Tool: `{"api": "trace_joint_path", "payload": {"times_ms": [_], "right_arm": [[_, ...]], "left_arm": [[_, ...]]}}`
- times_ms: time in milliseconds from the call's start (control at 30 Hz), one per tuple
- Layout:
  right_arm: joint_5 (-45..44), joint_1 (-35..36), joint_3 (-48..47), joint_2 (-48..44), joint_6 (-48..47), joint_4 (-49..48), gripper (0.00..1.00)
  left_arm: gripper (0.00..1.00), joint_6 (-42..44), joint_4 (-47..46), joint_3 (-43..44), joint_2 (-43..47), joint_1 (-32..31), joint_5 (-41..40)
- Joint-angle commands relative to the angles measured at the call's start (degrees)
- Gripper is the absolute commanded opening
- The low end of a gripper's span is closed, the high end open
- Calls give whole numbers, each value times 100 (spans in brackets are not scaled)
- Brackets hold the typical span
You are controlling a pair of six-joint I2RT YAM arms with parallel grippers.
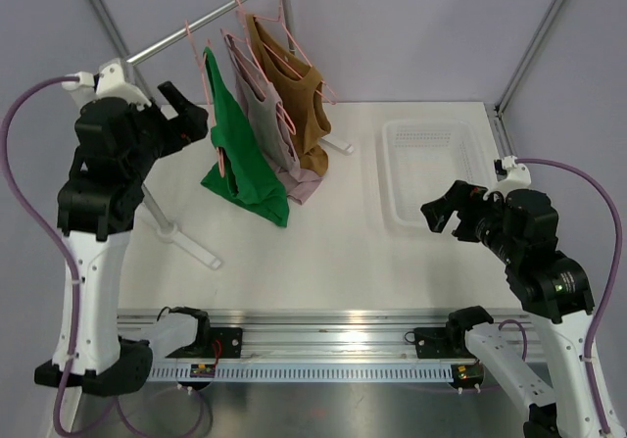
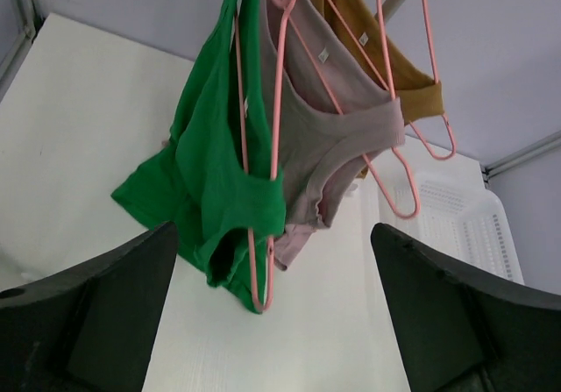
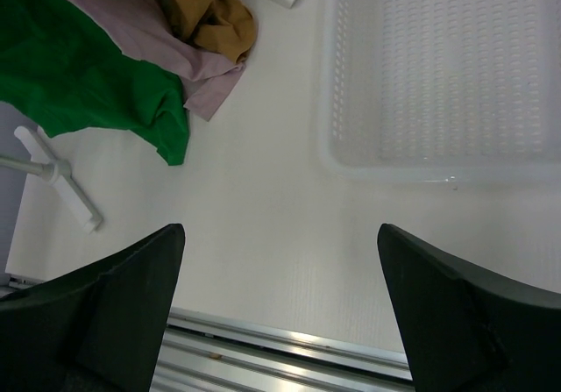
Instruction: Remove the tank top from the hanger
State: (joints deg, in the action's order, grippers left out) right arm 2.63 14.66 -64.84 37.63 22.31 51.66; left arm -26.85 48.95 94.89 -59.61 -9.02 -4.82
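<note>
Three tank tops hang on pink hangers from a metal rail [image 1: 196, 24]: a green one [image 1: 240, 154] nearest my left arm, a mauve one [image 1: 269, 129] in the middle and a mustard-brown one [image 1: 299, 95] at the far end. My left gripper [image 1: 191, 115] is raised just left of the green top, open and holding nothing. In the left wrist view the green top [image 2: 206, 173] and the bottom loop of its hanger [image 2: 259, 269] hang between and beyond the open left gripper [image 2: 273, 228]. My right gripper [image 1: 443, 213] hovers open over the table.
A white perforated basket [image 1: 385, 183] stands at the back right, just ahead of the right gripper [image 3: 280, 229]. The rack's white feet [image 1: 186, 240] reach across the table on the left. The tops' hems drape onto the table [image 3: 263, 234].
</note>
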Motion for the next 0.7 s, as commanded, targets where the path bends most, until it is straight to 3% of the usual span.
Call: {"api": "trace_joint_path", "payload": {"times_ms": [0,233,467,567,600,667], "right_arm": [[413,29,-11,-1,63,-306,100],[554,37,-20,-115,63,-279,100],[738,29,68,-133,107,-288,100],[747,37,112,-124,99,-323,99],[756,29,120,-124,99,-341,99],[756,29,138,-133,107,-349,99]], "left_arm": [[93,347,-8,679,-751,-109,36],[81,707,-35,1338,-1991,-188,-555],[44,760,62,1620,-2634,-188,-880],[22,804,62,1646,-2687,-188,-924],[9,796,88,1664,-2748,-180,-942],[0,778,150,1795,-2775,-188,-942]]}}
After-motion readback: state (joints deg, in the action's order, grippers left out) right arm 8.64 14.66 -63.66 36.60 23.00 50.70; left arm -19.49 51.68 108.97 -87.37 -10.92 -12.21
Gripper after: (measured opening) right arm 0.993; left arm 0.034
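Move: Some 12 cm ahead of the left hand, 1 cm to its right and 7 cm lower, is the near part of the green tank top's pink hanger. The green tank top hangs about 17 cm ahead, 3 cm right and 18 cm below; the grey tank top is roughly 22 cm ahead, 12 cm right and 15 cm below. From the right hand that hanger part lies about 21 cm ahead, 47 cm left and 6 cm higher. Reaching forward about 12 cm and, soon after starting, sinking some 7 cm, the left hand goes to the near part of the green tank top's hanger, tipping down about 15 degrees and rolling its left side up a little. Its wide-open fingers shut around the pink tube, mostly as the reach slows to a stop, and pinch it. ##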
